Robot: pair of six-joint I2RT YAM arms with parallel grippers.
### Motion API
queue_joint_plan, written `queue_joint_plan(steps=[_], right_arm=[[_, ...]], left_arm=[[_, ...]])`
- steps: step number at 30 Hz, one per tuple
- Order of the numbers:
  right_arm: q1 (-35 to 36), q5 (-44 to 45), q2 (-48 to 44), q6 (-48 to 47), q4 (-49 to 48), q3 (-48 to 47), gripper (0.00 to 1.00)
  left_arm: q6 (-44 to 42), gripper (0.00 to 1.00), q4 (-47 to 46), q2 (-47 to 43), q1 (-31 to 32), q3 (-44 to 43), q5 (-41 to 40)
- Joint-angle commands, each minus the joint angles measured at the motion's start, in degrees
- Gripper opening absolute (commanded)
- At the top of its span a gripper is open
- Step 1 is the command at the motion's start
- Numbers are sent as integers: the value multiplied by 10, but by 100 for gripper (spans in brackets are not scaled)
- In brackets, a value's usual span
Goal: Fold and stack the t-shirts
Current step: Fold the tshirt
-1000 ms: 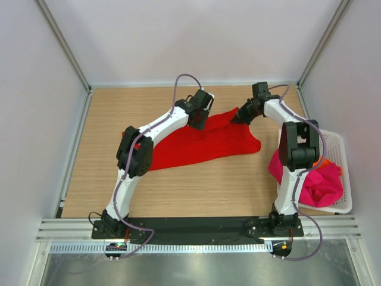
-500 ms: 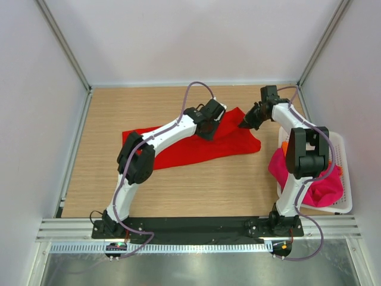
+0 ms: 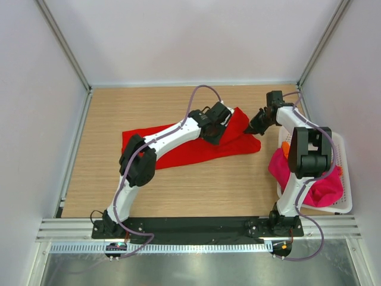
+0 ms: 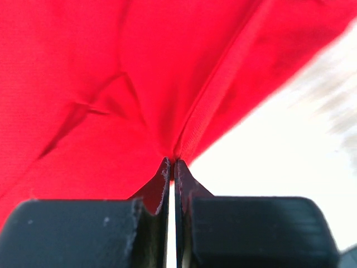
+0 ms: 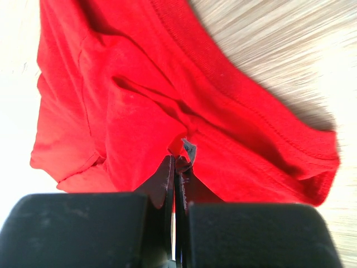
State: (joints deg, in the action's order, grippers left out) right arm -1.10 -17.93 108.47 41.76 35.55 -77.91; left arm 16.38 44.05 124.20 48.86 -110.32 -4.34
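Note:
A bright red t-shirt (image 3: 178, 152) lies stretched across the middle of the wooden table, its right end bunched into a fold. My left gripper (image 3: 215, 132) is shut on a pinch of its cloth near the upper right part. In the left wrist view the red t-shirt (image 4: 111, 84) rises in a ridge from my left gripper (image 4: 172, 164). My right gripper (image 3: 254, 127) is shut on the shirt's right end. The right wrist view shows the red t-shirt (image 5: 139, 111) and a small grey label (image 5: 189, 149) at my right gripper (image 5: 177, 162). A magenta-pink t-shirt (image 3: 324, 182) is heaped in the basket, and a bit of orange t-shirt (image 3: 286, 146) shows beside it.
A white lattice basket (image 3: 344, 149) stands at the table's right edge, next to the right arm. Bare wood (image 3: 196, 185) lies between the red shirt and the arm bases. Metal frame posts and pale walls close in the table on three sides.
Both grippers have moved to the right while holding the red shirt, drawing its upper right part over toward the right end. More of the shirt's left side now shows beyond the left arm.

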Motion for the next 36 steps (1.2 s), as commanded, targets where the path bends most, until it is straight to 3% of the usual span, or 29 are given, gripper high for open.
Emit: queue_joint_plan(steps=[1,4,6,12,19,23,30,36], right_arm=[[-14,23,-18,-20,-20,1,1],[-15,28,-11,-34,-11,-7,1],[-15,28,-6,-48,-6,-10,2],[-15,40,-4,-86,28,-26,18],[0,62,-6,-147,44,-83,44],[10,54,10,-162,29,-116,54],[44,-13,96,-200,0,-204,53],[52,-29,147,-210,-5,-254,50]], left_arm=[[9,1,30,2,6,-15,59],[7,9,24,3,5,-5,91],[1,21,16,-12,3,14,88],[-1,32,3,-56,-32,51,105],[51,34,-14,-57,-102,69,162],[105,34,-36,-33,-130,64,215],[214,34,-91,1,-142,53,241],[276,34,-110,15,-142,54,211]])
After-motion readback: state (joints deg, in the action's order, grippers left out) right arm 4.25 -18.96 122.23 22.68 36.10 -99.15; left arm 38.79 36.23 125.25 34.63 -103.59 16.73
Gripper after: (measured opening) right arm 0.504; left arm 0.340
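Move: Shut on a pinch of the red t-shirt, the right hand has the shirt's far right corner about 9 cm ahead and 3 cm left, some 3 cm lower; its near right corner is roughly 4 cm back and 5 cm to the right. The left hand pinches the same shirt, whose middle lies about 11 cm to its left, level fore and aft and some 3 cm below. The laundry basket sits about 15 cm back and 27 cm right of the right hand. Letting go of the t-shirt with both hands: the left eases back and right about 2.5 cm as its fingers open a third, then swings left and forward over the shirt, finally edging right and down, its wrist turning some 20 degrees counter-clockwise with a tilt. The right slips slightly right while opening about halfway, then rises and arcs forward and left to the shirt's far edge, about 8 cm farther out, sinking again, also turning counter-clockwise. ##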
